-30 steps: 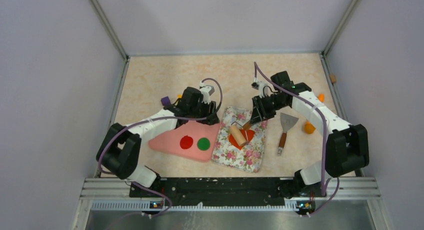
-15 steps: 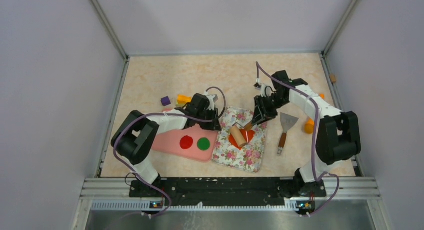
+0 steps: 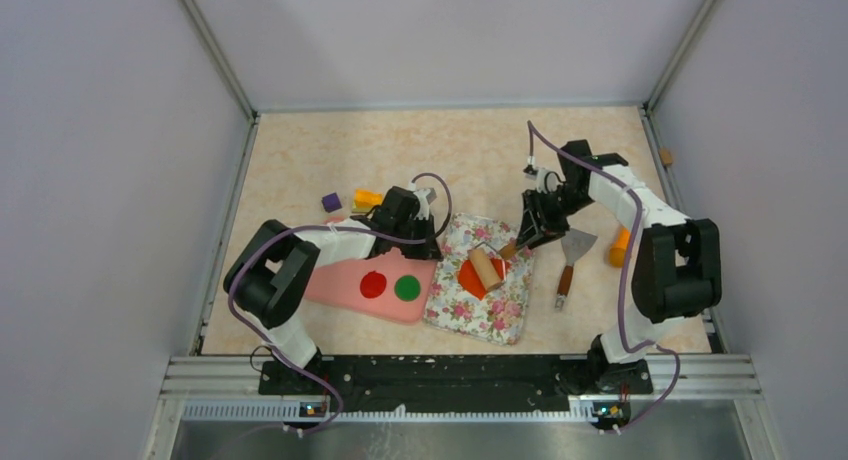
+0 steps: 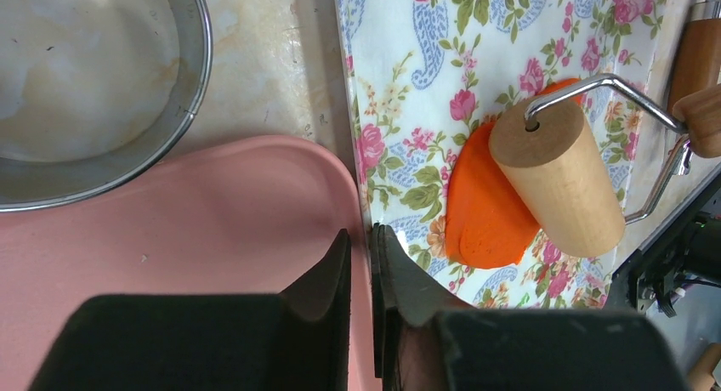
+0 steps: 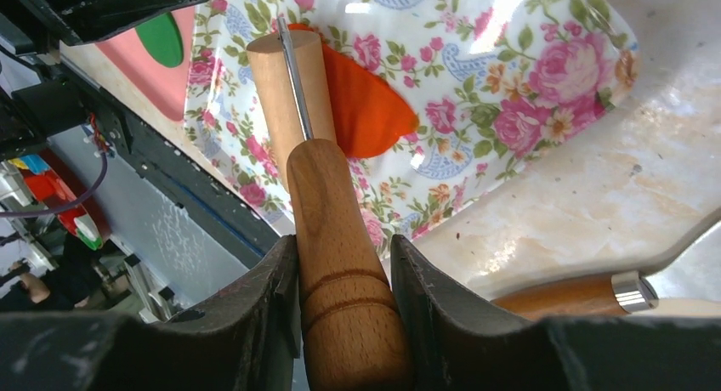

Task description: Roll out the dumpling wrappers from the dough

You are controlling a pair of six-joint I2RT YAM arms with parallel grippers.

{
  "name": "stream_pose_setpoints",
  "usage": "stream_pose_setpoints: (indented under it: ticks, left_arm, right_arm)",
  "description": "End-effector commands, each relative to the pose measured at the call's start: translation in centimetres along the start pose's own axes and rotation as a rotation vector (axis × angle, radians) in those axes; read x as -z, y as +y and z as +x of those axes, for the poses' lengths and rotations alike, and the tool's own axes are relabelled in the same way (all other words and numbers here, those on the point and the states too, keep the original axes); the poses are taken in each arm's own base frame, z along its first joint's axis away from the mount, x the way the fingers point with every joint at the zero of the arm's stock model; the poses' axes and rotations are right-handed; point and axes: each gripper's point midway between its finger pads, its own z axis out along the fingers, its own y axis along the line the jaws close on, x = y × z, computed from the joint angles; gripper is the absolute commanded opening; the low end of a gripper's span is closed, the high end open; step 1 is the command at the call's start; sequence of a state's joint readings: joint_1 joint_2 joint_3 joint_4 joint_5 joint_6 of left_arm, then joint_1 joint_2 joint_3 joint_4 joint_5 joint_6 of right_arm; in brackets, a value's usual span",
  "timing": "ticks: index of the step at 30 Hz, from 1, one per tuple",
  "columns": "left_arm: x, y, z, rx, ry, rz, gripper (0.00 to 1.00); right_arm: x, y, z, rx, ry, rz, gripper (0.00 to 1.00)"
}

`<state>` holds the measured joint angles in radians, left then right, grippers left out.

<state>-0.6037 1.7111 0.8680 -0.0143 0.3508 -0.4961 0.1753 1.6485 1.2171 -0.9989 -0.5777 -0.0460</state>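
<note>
The orange-red dough [image 3: 468,278] [image 4: 480,212] [image 5: 366,106] lies flattened on a floral tray [image 3: 480,315] [image 4: 400,68] [image 5: 544,85]. A wooden roller [image 3: 487,268] [image 4: 557,183] [image 5: 285,93] rests on the dough's right part. My right gripper [image 3: 527,238] [image 5: 344,242] is shut on the roller's wooden handle. My left gripper [image 3: 428,248] [image 4: 361,234] sits at the tray's left rim, where it meets the pink board [image 3: 335,280] [image 4: 170,238], jaws pinched on that rim. Two dumpling wrappers, a red one [image 3: 373,285] and a green one [image 3: 406,287] [image 5: 161,38], lie on the board.
A metal ring cutter [image 4: 191,93] sits just beyond the board's far edge. A scraper with a wooden handle [image 3: 570,260] [image 5: 578,293] lies right of the tray. An orange stick [image 3: 620,247] is further right; a purple block [image 3: 331,201] and an orange piece [image 3: 368,197] are behind the left arm.
My left gripper has moved in to the tray's left rim and closed from about half open to a narrow pinch. The right gripper has drawn the roller a little to the right across the dough.
</note>
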Motion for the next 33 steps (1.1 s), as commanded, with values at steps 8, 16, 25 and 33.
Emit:
stream_pose_setpoints:
  ticks: [8,16,25,33]
  left_arm:
    - [-1.1,1.5,0.3,-0.001,0.008,-0.053,0.11]
    - [-1.0,1.4,0.2,-0.009,0.003,-0.052,0.12]
    - [-1.0,1.4,-0.6,-0.018,-0.012,-0.062,0.13]
    - [-0.9,1.6,-1.3,-0.037,-0.018,-0.089,0.15]
  right_arm:
    - [2.5,-12.3,2.7,0.022,0.089,0.532,0.0]
    - [3.2,-13.4,2.7,0.005,0.082,0.568,0.0]
    - [5.0,-13.6,1.1,-0.027,0.007,0.56,0.0]
    - [8.0,-5.3,-3.7,0.08,-0.218,0.269,0.0]
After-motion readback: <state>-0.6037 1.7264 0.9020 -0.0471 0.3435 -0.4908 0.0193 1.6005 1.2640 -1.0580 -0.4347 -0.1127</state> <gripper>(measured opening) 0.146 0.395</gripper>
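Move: The right hand grips the rolling pin's handle, its wooden roller already on the orange dough. The dough's middle lies about 7 cm back, 7 cm left and 8 cm below the hand, the roller's about 5 cm back and 6 cm left. The scraper lies some 11 cm to the hand's right and 5 cm back. From the left hand, shut at the flowered mat's left edge, the dough lies about 10 cm right and 4 cm back. Keeping its grip on the handle, the right hand draws the roller rightward, from over the dough towards the mat's right edge, about 6.5 cm nearly level with a brief near-stop partway, while the wrist turns slightly clockwise and its left side dips; only at the very end does it also swing some 2 cm forward and rise about 1 cm. The left hand stays put with its fingers nearly shut on the edges of mat and pink tray, holding them. ##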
